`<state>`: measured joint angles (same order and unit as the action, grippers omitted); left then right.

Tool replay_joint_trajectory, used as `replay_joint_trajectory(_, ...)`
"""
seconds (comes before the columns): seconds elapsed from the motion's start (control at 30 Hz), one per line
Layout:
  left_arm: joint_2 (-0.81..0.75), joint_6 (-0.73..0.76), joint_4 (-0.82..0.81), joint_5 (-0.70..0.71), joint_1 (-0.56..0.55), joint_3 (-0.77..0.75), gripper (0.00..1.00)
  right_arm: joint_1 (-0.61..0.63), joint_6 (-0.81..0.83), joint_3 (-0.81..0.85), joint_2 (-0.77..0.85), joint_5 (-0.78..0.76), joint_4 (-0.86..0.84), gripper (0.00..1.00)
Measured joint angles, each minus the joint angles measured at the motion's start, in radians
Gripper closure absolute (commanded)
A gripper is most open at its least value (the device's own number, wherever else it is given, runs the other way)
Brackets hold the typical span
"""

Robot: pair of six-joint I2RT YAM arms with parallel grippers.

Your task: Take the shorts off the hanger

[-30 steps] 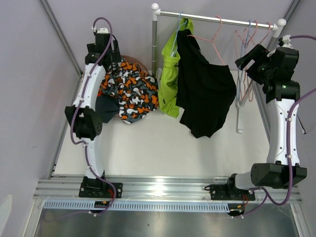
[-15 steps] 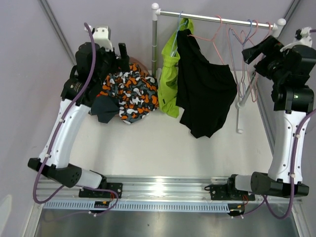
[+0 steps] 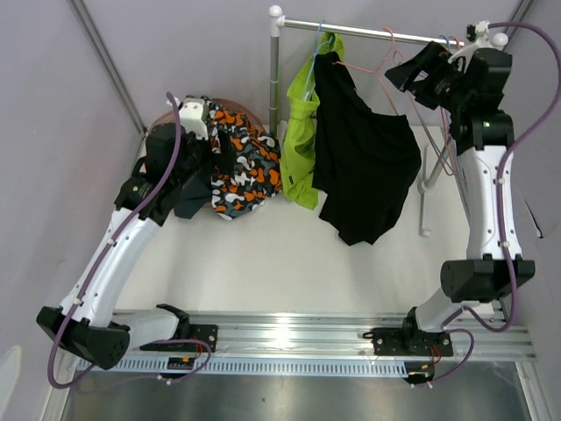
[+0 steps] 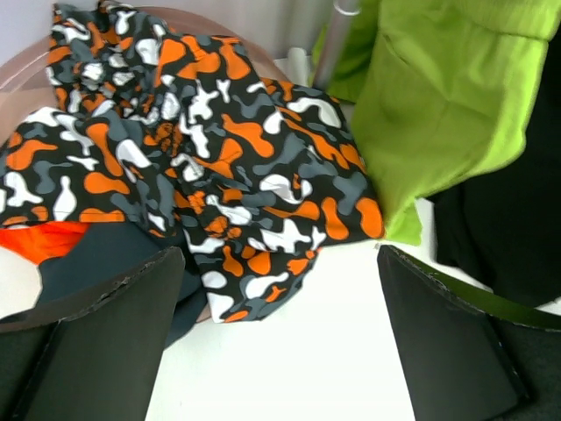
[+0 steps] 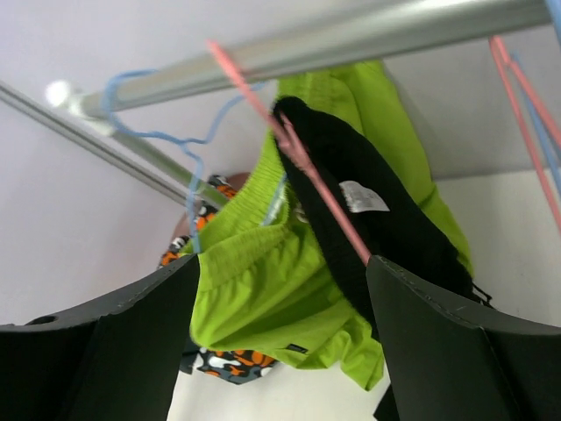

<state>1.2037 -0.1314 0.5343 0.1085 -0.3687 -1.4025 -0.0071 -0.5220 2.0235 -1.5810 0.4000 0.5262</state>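
Observation:
Black shorts (image 3: 364, 167) hang from a pink hanger (image 3: 372, 66) on the rail (image 3: 386, 33). Lime green shorts (image 3: 301, 149) hang on a blue hanger (image 3: 321, 39) just to their left. My right gripper (image 3: 405, 74) is up by the rail, right of the pink hanger, open and holding nothing. Its wrist view shows the pink hanger (image 5: 316, 189) running through the black shorts' waistband (image 5: 368, 228), ahead of the right gripper (image 5: 285, 351). My left gripper (image 3: 213, 167) stands open over the table beside a camouflage shorts pile (image 4: 219, 167), with the left gripper (image 4: 280, 351) empty.
Several empty hangers (image 3: 438, 53) hang at the rail's right end. The rack's left post (image 3: 274, 79) and right leg (image 3: 425, 202) stand on the table. The camouflage pile lies in a brown basket (image 4: 17, 74), with a dark grey garment (image 4: 96, 259) beneath it.
My left arm has risen and moved right toward the camouflage pile. My right arm has risen and moved left along the rail toward the pink hanger, its jaws standing as wide as before.

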Motion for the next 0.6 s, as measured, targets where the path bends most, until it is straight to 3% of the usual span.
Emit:
replay_joint_trajectory(0.3,-0.088,0.000,-0.065,-0.064,0.000,0.077,0.02,0.070,0.056,0.015,-0.133,-0.041,0.032,0.23)
replay_joint_trajectory(0.43,-0.091,0.000,-0.087,-0.071,0.000,0.100,0.01,0.104,0.078,0.015,-0.146,-0.067,0.030,0.34)
replay_joint_trajectory(0.47,-0.091,0.000,-0.089,-0.072,0.000,0.103,0.01,0.109,0.081,0.015,-0.149,-0.071,0.031,0.42)
replay_joint_trajectory(0.6,-0.091,0.000,-0.103,-0.080,0.000,0.116,0.01,0.122,0.096,0.015,-0.165,-0.084,0.031,0.59)
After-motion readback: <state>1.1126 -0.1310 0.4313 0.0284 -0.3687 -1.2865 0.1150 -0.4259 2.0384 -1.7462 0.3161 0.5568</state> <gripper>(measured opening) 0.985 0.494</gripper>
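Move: Ahead and to the left of the open right hand hangs the pink hanger carrying the black shorts, its middle about 6 cm forward, 6 cm left and 6 cm lower. The black shorts' middle is about 2 cm ahead, 7 cm left and 22 cm down; the green shorts lie roughly 6 cm ahead, 20 cm left and 18 cm down. Empty hangers are some 6 cm ahead, 11 cm right and 8 cm down. From the left hand, the pink hanger is about 15 cm ahead, 33 cm right and 8 cm up. Sinking about 8 cm while reaching some 4.5 cm forward and as much left, the right hand brings its fingers around the near arm of the pink hanger, above the black shorts. It quickly drops and reaches forward first, then eases in leftward, tipping slightly down; the fingers go from nearly wide open to about half shut, with the hanger's wire between them. ##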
